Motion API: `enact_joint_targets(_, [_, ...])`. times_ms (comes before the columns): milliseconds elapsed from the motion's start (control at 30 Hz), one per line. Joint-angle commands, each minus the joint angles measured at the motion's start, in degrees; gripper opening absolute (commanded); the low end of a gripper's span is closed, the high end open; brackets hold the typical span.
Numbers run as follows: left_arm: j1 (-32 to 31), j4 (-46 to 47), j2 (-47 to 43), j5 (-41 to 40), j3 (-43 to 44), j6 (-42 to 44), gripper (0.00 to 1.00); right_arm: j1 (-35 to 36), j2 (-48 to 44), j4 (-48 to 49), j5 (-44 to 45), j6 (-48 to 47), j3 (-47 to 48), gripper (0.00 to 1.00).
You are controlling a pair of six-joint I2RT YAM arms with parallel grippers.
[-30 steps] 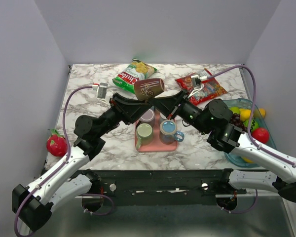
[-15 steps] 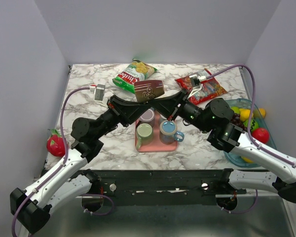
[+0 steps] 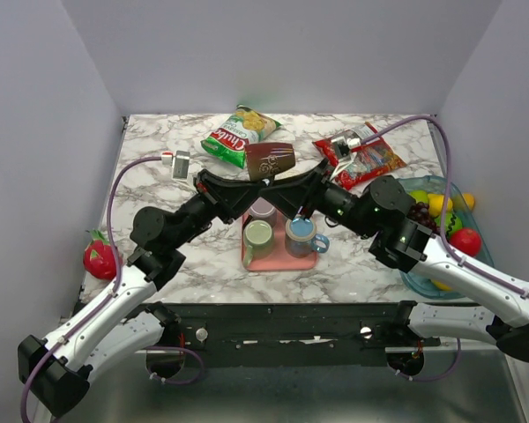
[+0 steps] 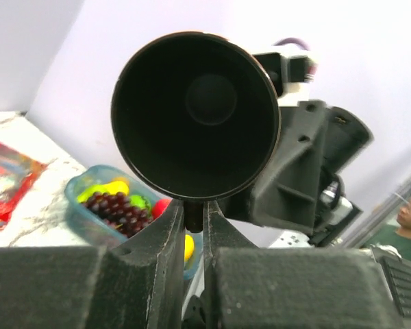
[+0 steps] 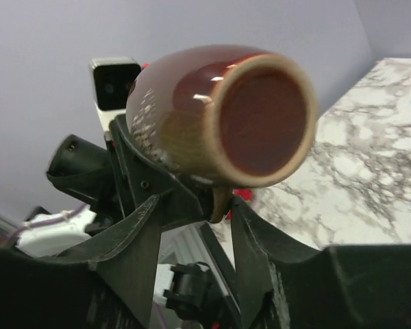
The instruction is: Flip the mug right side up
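A brown glazed mug (image 3: 270,160) hangs on its side in the air above the pink tray (image 3: 278,260). My left gripper (image 3: 249,179) comes from the left and is shut on the mug's handle (image 4: 194,214). In the left wrist view the dark mouth of the mug (image 4: 195,116) faces the camera. My right gripper (image 3: 293,181) comes from the right and stands open. In the right wrist view its fingers (image 5: 145,229) straddle the handle (image 5: 220,203) below the mug's base (image 5: 260,120). The handle rests against the right-hand finger only.
The tray holds a green mug (image 3: 257,236), a blue mug (image 3: 300,231) and a purple mug (image 3: 263,209). Behind lie a green chips bag (image 3: 241,130) and a red snack bag (image 3: 368,157). A fruit bowl (image 3: 443,264) stands at the right, a red toy fruit (image 3: 101,257) at the left.
The left gripper closed on the mug's handle, then the right gripper's jaws spread apart and let go. The mug stays in the air, turned slightly.
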Motion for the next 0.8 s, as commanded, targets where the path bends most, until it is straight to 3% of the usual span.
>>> enact_joint_targets(0, [0.3,-9.0,-0.7,-10.9,2.9,5.7,0.00,1.0,-0.1,-5.0,-0.5,-1.9,-0.7,0.66])
enact_joint_targets(33, [0.2,-10.6,-0.8,-13.9,3.2,6.4,0.00,0.9,-0.2,-5.2,0.1,-2.3,-1.0,0.75])
enact_joint_targets(133, [0.2,-18.4,-0.7,-20.4,5.6,9.9,0.00,1.0,-0.9,-8.4,4.6,-2.5,-1.0,0.89])
enact_joint_targets(233, [0.2,-28.4,0.8,-26.8,9.9,14.9,0.00,0.9,-1.9,-13.5,10.4,-2.7,-1.2,0.96])
enact_joint_targets(400, [0.3,-44.9,7.2,-43.0,18.0,23.1,0.00,0.9,-4.6,-19.6,18.3,-1.8,-3.6,0.98])
enact_joint_targets(500, [0.9,-50.1,12.0,-50.9,21.0,26.9,0.00,0.8,-5.9,-22.4,21.4,-0.4,-5.3,0.99])
enact_joint_targets(767, [12.6,-55.2,23.7,-50.2,24.1,28.3,0.00,0.3,-9.0,-28.9,25.7,0.7,-7.2,0.99])
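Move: The left hand, already pinching the mug's handle, has its likely goal, the clear table left of the tray, about 20 cm ahead, 15 left and 38 below. The upturned blue mug on the tray's corner lies 22 cm ahead and 1 left of that hand, the purple mug 16 ahead and 1 left, the chips bag 36 ahead and 8 left, all far below. From the right hand, fingers already half open around the handle, the mug's body is roughly 3 cm ahead, 4 above and 1 right. Keeping its pinch on the handle, the left hand carries the mug away from the right gripper, forward about 16 cm, down 15 and left 12, mostly level-forward at first and then sinking faster. Its fingers swing some 60 degrees counter-clockwise to face forward and tip from upward to slightly downward. The right hand finishes opening, comes free of the handle and backs off, down about 11 cm and to the right. ##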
